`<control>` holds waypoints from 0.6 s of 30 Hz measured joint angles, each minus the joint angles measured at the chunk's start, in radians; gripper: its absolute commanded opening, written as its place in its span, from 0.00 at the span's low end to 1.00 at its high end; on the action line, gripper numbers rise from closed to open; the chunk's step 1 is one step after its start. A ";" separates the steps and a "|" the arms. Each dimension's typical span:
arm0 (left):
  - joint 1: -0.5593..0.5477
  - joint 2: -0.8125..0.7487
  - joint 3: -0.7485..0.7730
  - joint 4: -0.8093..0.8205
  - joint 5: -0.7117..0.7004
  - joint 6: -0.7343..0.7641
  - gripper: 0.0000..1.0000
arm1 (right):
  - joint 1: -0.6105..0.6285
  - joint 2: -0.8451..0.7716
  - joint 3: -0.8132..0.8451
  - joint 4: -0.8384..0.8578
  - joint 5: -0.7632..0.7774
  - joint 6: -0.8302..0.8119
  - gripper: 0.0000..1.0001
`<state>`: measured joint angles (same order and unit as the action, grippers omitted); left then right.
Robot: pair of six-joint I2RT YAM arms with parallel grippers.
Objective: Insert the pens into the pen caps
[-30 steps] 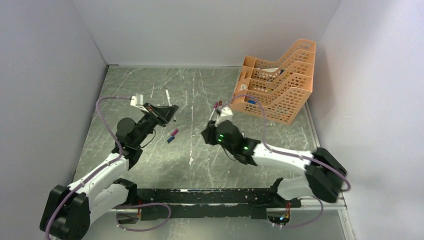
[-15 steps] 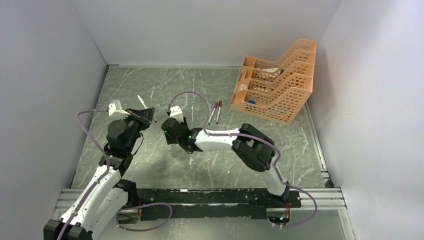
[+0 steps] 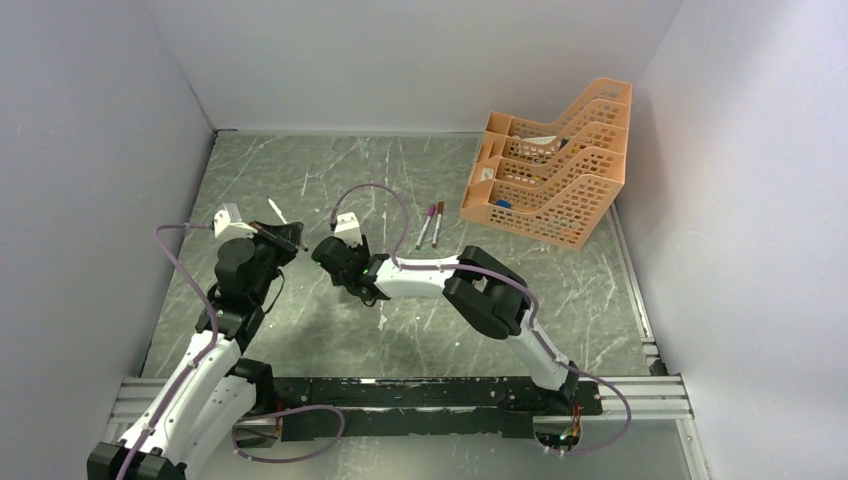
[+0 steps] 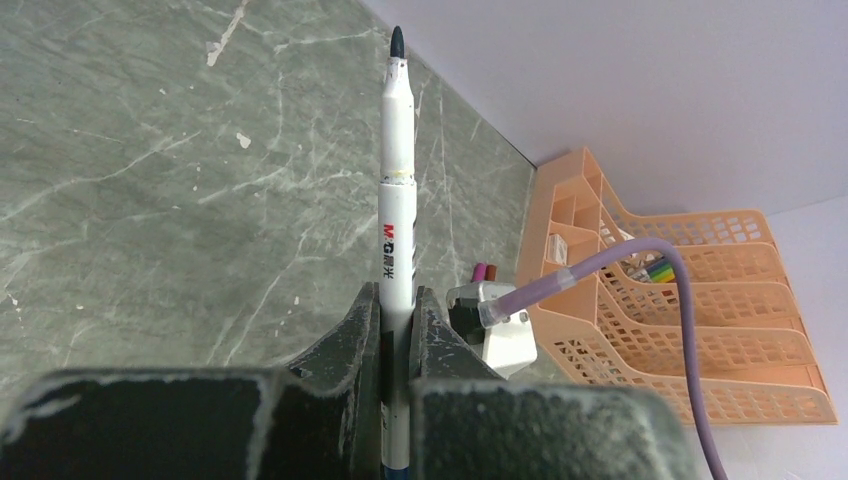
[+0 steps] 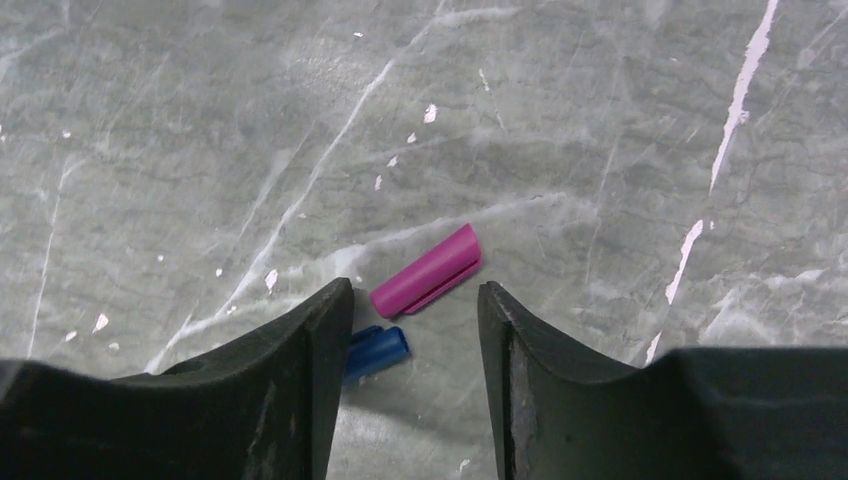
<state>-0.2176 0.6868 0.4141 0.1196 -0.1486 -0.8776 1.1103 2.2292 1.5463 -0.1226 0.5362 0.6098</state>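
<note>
My left gripper (image 4: 398, 310) is shut on a white pen (image 4: 398, 200) that points away from it, dark tip bare. In the top view that gripper (image 3: 286, 240) hangs over the left of the table, the pen (image 3: 274, 209) sticking out past it. My right gripper (image 5: 413, 300) stands open, low over two loose pen caps. The magenta cap (image 5: 427, 270) lies just ahead of the fingertips; the blue cap (image 5: 380, 350) lies partly hidden behind the left finger (image 5: 320, 350). In the top view the right gripper (image 3: 348, 272) hides both caps. Two capped pens (image 3: 432, 224) lie side by side.
An orange mesh tray (image 3: 555, 175) stands at the back right, close to the two capped pens, and shows in the left wrist view too (image 4: 660, 300). The two grippers are close together left of centre. White walls close in the table on three sides.
My right arm has swung from beside the tray leftward to over the loose caps, its jaws wider. My left arm has drawn back to the left, still holding the pen.
</note>
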 measured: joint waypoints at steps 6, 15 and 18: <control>0.000 0.010 0.000 -0.003 0.000 -0.002 0.07 | -0.013 0.010 0.011 -0.002 0.015 0.013 0.32; 0.000 0.039 0.000 -0.002 0.014 -0.002 0.07 | -0.059 0.010 0.008 0.010 0.003 0.018 0.14; 0.000 0.047 0.000 -0.001 0.022 -0.002 0.07 | -0.063 0.005 -0.008 0.027 0.003 0.018 0.16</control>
<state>-0.2173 0.7338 0.4141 0.1188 -0.1268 -0.8795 1.0477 2.2341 1.5379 -0.0956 0.5396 0.6281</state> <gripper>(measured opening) 0.141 0.146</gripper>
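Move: The magenta cap lies about 2 cm ahead of the right hand, straight in front and 1 cm below. The blue cap is about 1 cm back and 1 cm left of that hand; the magenta-capped pen lies some 10 cm ahead and 17 cm to its right. From the left hand, still holding the white pen, the magenta cap is roughly 3 cm ahead, 11 cm right and 20 cm below. The right hand sweeps forward and rightward about 3.5 cm, low, closing its fingers to pinch the magenta cap's near end. ##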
